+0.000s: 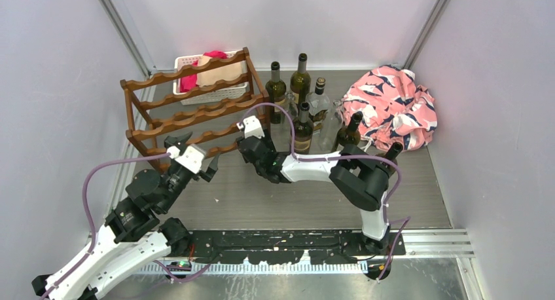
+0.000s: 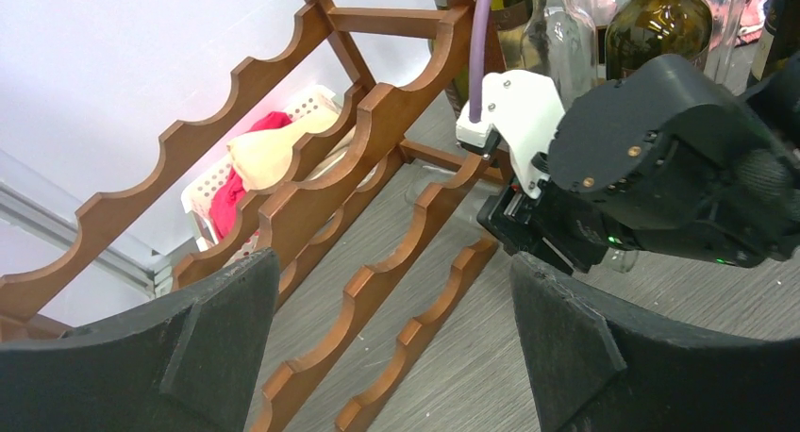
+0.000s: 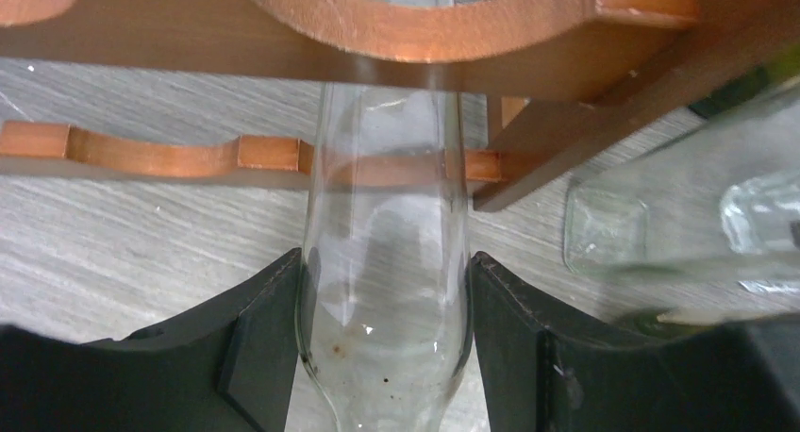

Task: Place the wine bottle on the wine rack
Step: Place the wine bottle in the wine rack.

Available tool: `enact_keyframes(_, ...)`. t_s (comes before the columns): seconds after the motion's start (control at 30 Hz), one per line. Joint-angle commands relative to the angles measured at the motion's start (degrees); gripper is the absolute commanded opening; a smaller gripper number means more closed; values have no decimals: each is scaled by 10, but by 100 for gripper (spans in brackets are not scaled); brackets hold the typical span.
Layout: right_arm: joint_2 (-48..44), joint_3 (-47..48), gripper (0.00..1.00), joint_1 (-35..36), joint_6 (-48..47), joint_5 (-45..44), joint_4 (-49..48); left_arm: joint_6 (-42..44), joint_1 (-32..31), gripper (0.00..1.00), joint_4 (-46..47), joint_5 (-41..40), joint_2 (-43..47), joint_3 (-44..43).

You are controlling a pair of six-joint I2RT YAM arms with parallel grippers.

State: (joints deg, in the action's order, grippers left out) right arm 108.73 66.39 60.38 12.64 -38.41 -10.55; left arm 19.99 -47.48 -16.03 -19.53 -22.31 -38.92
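Note:
The wine rack (image 1: 190, 110) is dark reddish-brown wood with scalloped rails and stands at the back left. My right gripper (image 3: 385, 258) is shut on a clear glass wine bottle (image 3: 387, 168), with a black finger pressed against each side. The bottle lies low, pointing in under a scalloped rail (image 3: 425, 26) near the rack's right post. In the top view the right gripper (image 1: 252, 146) sits at the rack's lower right corner. My left gripper (image 2: 394, 262) stands open and empty in front of the rack's lower rails (image 2: 396, 262); the right wrist (image 2: 660, 158) is close on its right.
Several upright dark and clear bottles (image 1: 301, 110) stand right of the rack. A pink patterned cloth (image 1: 393, 107) is heaped at the back right. A white slotted basket (image 1: 209, 77) holding pink and beige items sits behind the rack. Another clear bottle (image 3: 679, 215) is near my right gripper.

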Motion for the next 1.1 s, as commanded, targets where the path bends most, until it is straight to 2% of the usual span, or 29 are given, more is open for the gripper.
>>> enact_keyframes(0.0,12,48,58,-18,2,-5,-61,6,4,91,44,-8,8,0)
enact_keyframes(0.2,41,71,73,-26,-18,12,-66,7,5,90,45,-10,7,2)
enact_keyframes(0.33,46,73,94,-28,-29,18,-73,8,5,90,45,-10,4,2)
enact_keyframes(0.4,43,71,99,-28,-37,24,-74,7,5,90,45,-8,5,2)
enact_keyframes(0.57,20,64,100,-24,-49,41,-63,7,5,90,44,-7,5,1)
enact_keyframes(0.9,-87,29,100,5,-62,115,34,-9,10,90,49,9,24,-3)
enact_keyframes(1.07,-152,9,100,7,-71,209,109,-24,11,90,60,7,53,-3)
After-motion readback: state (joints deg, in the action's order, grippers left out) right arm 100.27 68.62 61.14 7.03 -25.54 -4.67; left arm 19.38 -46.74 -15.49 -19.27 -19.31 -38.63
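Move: My right hand grips the lying clear wine bottle by its shoulder, neck towards me. The rack's lowest right-hand cradle is some 5 cm ahead, about 1 cm left and 4 cm below. The rack's right end post stands roughly 5 cm to the right of that cradle; a standing clear bottle is about 11 cm right of my hand and 4 cm ahead. From my left hand the cradle lies about 15 cm ahead, 14 cm right and 25 cm lower. I slide the held bottle about 3 cm farther forward and slightly left into the bottom right-hand slot, dipping a little at first. Then I open my right fingers wide, letting go of it, and draw that hand back and up some 6 cm each way, clear of the bottle, turning it about 15 degrees counter-clockwise. ##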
